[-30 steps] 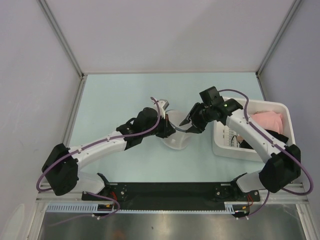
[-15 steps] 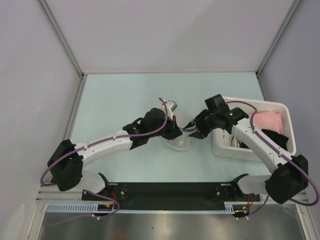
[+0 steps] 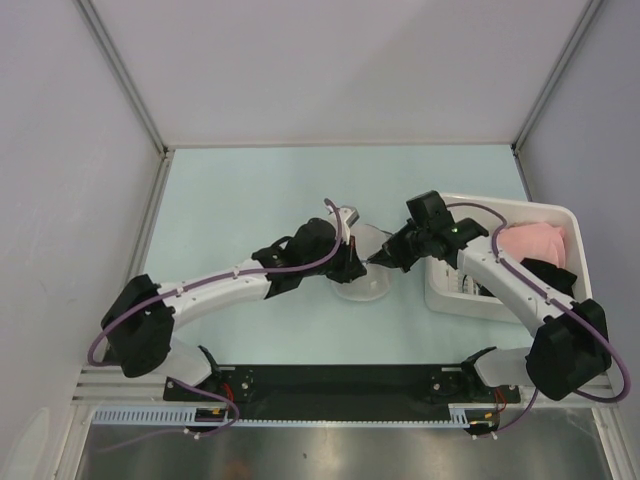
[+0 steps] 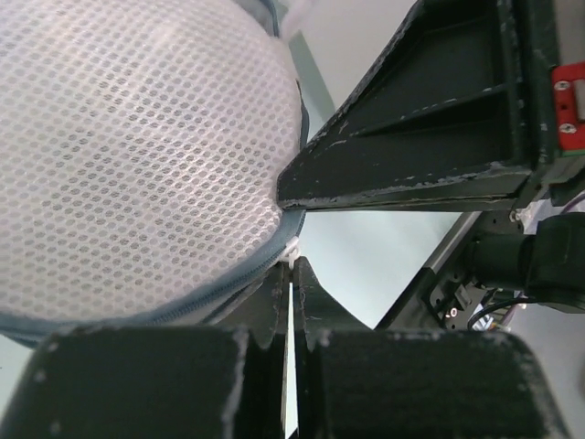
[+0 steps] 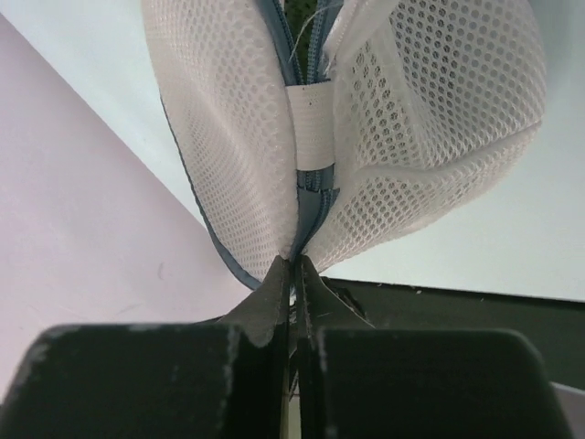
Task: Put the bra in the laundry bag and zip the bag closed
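The laundry bag (image 3: 362,287), a round white mesh pouch with a blue-grey zipper rim, is held between both grippers at the table's middle. My left gripper (image 3: 352,262) is shut on the small white zipper pull at the bag's rim (image 4: 292,256); the mesh (image 4: 137,137) bulges just beyond it. My right gripper (image 3: 379,258) is shut on the opposite zipper edge (image 5: 294,263) of the bag (image 5: 430,110). A sliver of dark green, the bra (image 5: 297,11), shows through the zipper gap; the rest is hidden inside.
A white rectangular bin (image 3: 448,300) stands at the right, holding a pink garment (image 3: 535,243) and a black one (image 3: 555,275). White walls enclose the table on three sides. The right arm's fingers (image 4: 420,155) cross close in front of the left wrist camera.
The right gripper has come in to the bag and shut on its zipper edge. The left arm has carried the bag slightly right and nearer, still gripping it.
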Motion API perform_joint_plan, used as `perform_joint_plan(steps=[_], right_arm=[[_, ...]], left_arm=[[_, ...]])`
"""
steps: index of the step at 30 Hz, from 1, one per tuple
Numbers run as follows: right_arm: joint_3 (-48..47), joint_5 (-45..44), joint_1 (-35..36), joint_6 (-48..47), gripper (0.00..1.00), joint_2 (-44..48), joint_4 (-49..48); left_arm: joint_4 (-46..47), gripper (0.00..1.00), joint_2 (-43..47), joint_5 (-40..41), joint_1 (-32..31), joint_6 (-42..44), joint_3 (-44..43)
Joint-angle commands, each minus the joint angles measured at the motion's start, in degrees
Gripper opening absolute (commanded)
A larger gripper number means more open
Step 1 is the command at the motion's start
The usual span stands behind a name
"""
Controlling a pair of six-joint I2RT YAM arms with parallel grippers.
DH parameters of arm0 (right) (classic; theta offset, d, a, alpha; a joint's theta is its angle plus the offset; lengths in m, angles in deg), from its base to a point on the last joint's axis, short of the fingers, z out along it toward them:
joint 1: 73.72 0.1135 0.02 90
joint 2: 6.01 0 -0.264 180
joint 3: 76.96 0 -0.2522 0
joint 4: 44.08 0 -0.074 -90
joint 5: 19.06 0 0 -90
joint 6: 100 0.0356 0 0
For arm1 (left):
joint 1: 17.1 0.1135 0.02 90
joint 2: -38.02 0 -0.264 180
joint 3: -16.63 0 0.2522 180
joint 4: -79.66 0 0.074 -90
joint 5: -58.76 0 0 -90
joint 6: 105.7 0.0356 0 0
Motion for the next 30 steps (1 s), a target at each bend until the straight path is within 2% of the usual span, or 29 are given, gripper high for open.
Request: perform_joint_plan(steps=[1, 3, 8, 16, 18, 20, 22, 23, 24, 27, 30], right_arm=[[2.7, -1.3, -2.4, -3.9, 0.00, -1.7, -2.5], [2.3, -1.3, -3.1, -7.2, 0.00, -1.5, -3.8], [0.5, 1.4, -3.8, -12.8, 0.00, -3.0, -6.0], [-3.6, 1.1, -5.0, -18.2, 0.00, -5.9, -6.0], [-4.9, 3.3, -5.0, -19.4, 0.00, -7.0, -7.4], [-6.1, 5.0, -4.7, -20.1, 0.00, -8.0, -6.7], [-7.0, 7.3, -4.4, -22.4, 0.00, -8.1, -8.7], [-6.9, 9.9, -4.4, -23.3, 0.00, -7.9, -9.7], [-6.0, 11.3, -4.6, -25.9, 0.00, -7.4, -12.9], [-5.9, 18.4, -4.8, -30.7, 0.00, -8.8, -15.0], [-5.6, 26.7, -5.3, -36.0, 0.02, -10.8, -16.3]], left_arm=[[-6.7, 0.00, -1.3, -0.2, 2.3, -0.6, -2.1], [-9.7, 0.00, -0.8, -0.5, 5.2, -0.4, 0.7], [-14.7, 0.00, 5.5, 4.9, 10.4, 4.4, 5.5], [-18.1, 0.00, 11.3, 6.2, 12.5, 6.7, 9.5], [-15.7, 0.00, 13.8, 3.5, 12.5, 6.5, 10.6], [-12.2, 0.00, 15.6, -4.3, 12.5, 6.7, 11.5], [-6.2, 0.09, 18.9, -9.3, 12.3, 6.3, 12.1], [-4.2, 0.27, 20.2, -11.8, 12.4, 5.9, 12.8], [-1.1, 0.37, 22.0, -12.3, 12.4, 5.5, 13.1], [-0.4, 0.67, 22.7, -10.3, 12.4, 7.8, 11.1], [-2.8, 0.72, 19.6, -9.6, 12.4, 13.0, 6.4]])
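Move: The left fingers are already shut on what looks like the zip pull, a couple of centimetres left of the right fingers, which hold the bag's right end of the zip. The zip's far end is about 10 cm to the left hand's left, level with it and some 5 cm below; it is about 12 cm left of the right hand and 6 cm down. The laundry bag's middle hangs 6 cm below the left hand; the white bin's is roughly 32 cm to its right and 9 cm lower. Pull the left gripper away from the right one, leftward some 13 cm along the zip, sinking about 6 cm as you go; then open its fingers wide, lift them clear of the bag and ease back a little to the right. Keep the right fingers pinched on the bag's zip end, easing forward about 4 cm and turning counter-clockwise. ##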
